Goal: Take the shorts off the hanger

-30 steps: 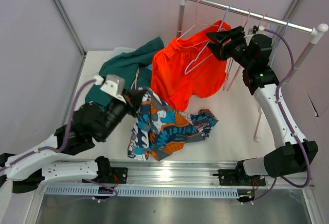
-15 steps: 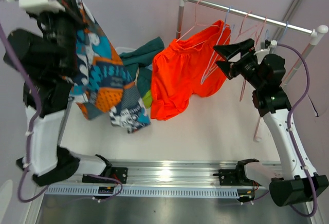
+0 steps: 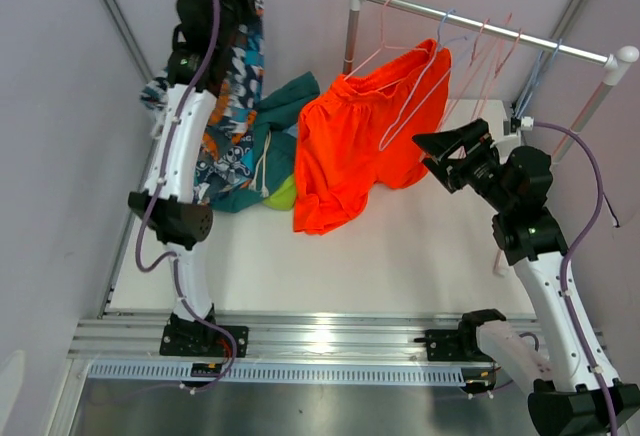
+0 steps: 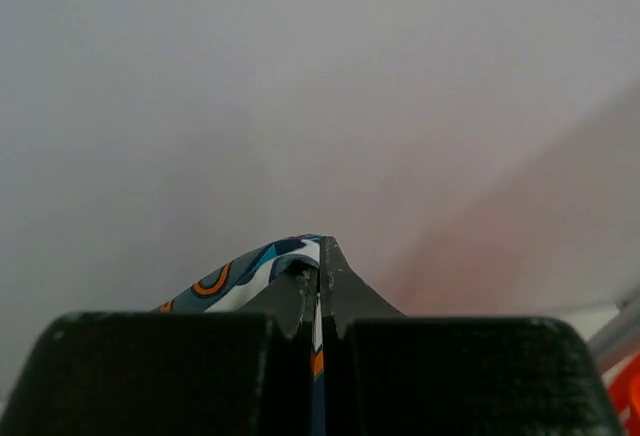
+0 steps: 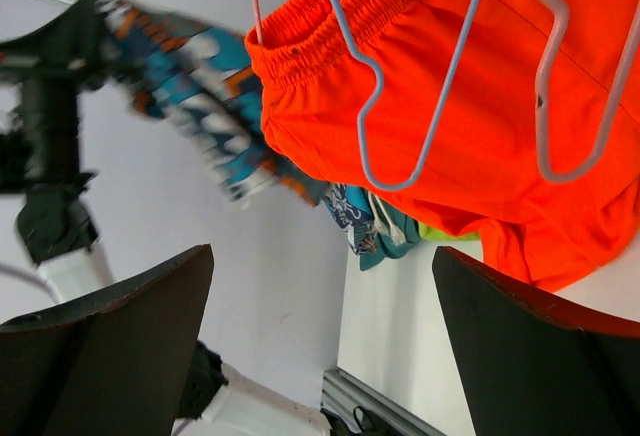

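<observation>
The bright orange shorts (image 3: 350, 146) hang from a hanger (image 3: 385, 51) on the rail (image 3: 480, 31); they also show in the right wrist view (image 5: 470, 126). My left gripper (image 3: 235, 1) is raised high at the back left, shut on the teal-white-orange print shorts (image 3: 225, 106), which dangle below it. In the left wrist view the left gripper (image 4: 320, 256) pinches the print fabric (image 4: 240, 276). My right gripper (image 3: 440, 151) is open and empty, right of the orange shorts and apart from them (image 5: 322, 256). Dark teal shorts (image 3: 285, 106) and a bit of lime green shorts (image 3: 282, 193) lie on the table. Light blue shorts are hidden.
Several empty pink and blue wire hangers (image 3: 490, 46) hang on the rail; a light blue one (image 5: 375, 86) lies against the orange shorts. The rack's posts (image 3: 352, 26) stand at the back and right. Grey walls (image 3: 60, 106) close in the white table (image 3: 400, 256).
My left arm lifted the print shorts off the table and swung them up to the back left. My right gripper let go of the hanger, opened and drew back down and right.
</observation>
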`<action>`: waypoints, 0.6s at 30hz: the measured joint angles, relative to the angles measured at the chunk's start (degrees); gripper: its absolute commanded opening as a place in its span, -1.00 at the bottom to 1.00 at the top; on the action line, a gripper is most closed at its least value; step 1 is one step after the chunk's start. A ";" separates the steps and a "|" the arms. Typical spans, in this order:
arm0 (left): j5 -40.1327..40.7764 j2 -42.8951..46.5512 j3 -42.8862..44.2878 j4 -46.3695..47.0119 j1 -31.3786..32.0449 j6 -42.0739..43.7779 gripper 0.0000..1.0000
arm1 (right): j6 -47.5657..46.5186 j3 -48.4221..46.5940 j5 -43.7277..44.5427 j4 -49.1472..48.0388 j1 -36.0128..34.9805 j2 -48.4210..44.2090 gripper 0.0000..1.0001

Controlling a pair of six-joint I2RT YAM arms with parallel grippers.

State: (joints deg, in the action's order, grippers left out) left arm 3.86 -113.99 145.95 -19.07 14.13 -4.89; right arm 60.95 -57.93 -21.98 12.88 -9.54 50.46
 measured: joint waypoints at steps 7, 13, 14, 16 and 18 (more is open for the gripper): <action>-10.67 -6.34 -11.28 -5.38 3.43 -3.04 -0.38 | -2.75 -1.16 0.28 -1.70 -3.08 2.23 0.96; -13.73 -5.46 -23.98 -8.31 8.11 -3.85 0.98 | -7.06 -12.92 3.13 -2.38 -11.50 10.03 0.95; -13.60 -4.42 -26.51 -8.22 8.11 -3.87 0.98 | -7.78 -15.80 3.54 -2.58 -12.70 11.72 0.95; -12.90 -0.83 -32.96 -8.59 7.67 -3.85 0.98 | -9.14 -21.55 4.57 -2.93 -14.88 14.88 0.95; -11.76 4.02 -38.64 -9.14 6.93 -3.85 0.99 | -10.36 -26.60 5.81 -3.39 -16.76 17.66 0.95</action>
State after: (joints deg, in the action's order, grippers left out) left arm -7.90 -109.97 107.31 -28.21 21.06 -8.73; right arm 50.59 -84.53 -16.16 9.50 -26.30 68.12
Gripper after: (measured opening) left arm 0.993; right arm 0.977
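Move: The left hand, high up with the patterned shorts pinched in its closed fingers, has the bin's pile of shorts about 45 cm below, 12 cm back and 4 cm right; the red shorts' waistband is some 25 cm right, 12 back, 12 down. From the open right hand that waistband lies roughly 10 cm ahead, 11 left and 8 up, the empty blue hanger 8 ahead, 4 left, 8 up. Left hand swoops 30 cm down and right, releasing patterned shorts over the pile; open right hand climbs leftward towards waistband. ##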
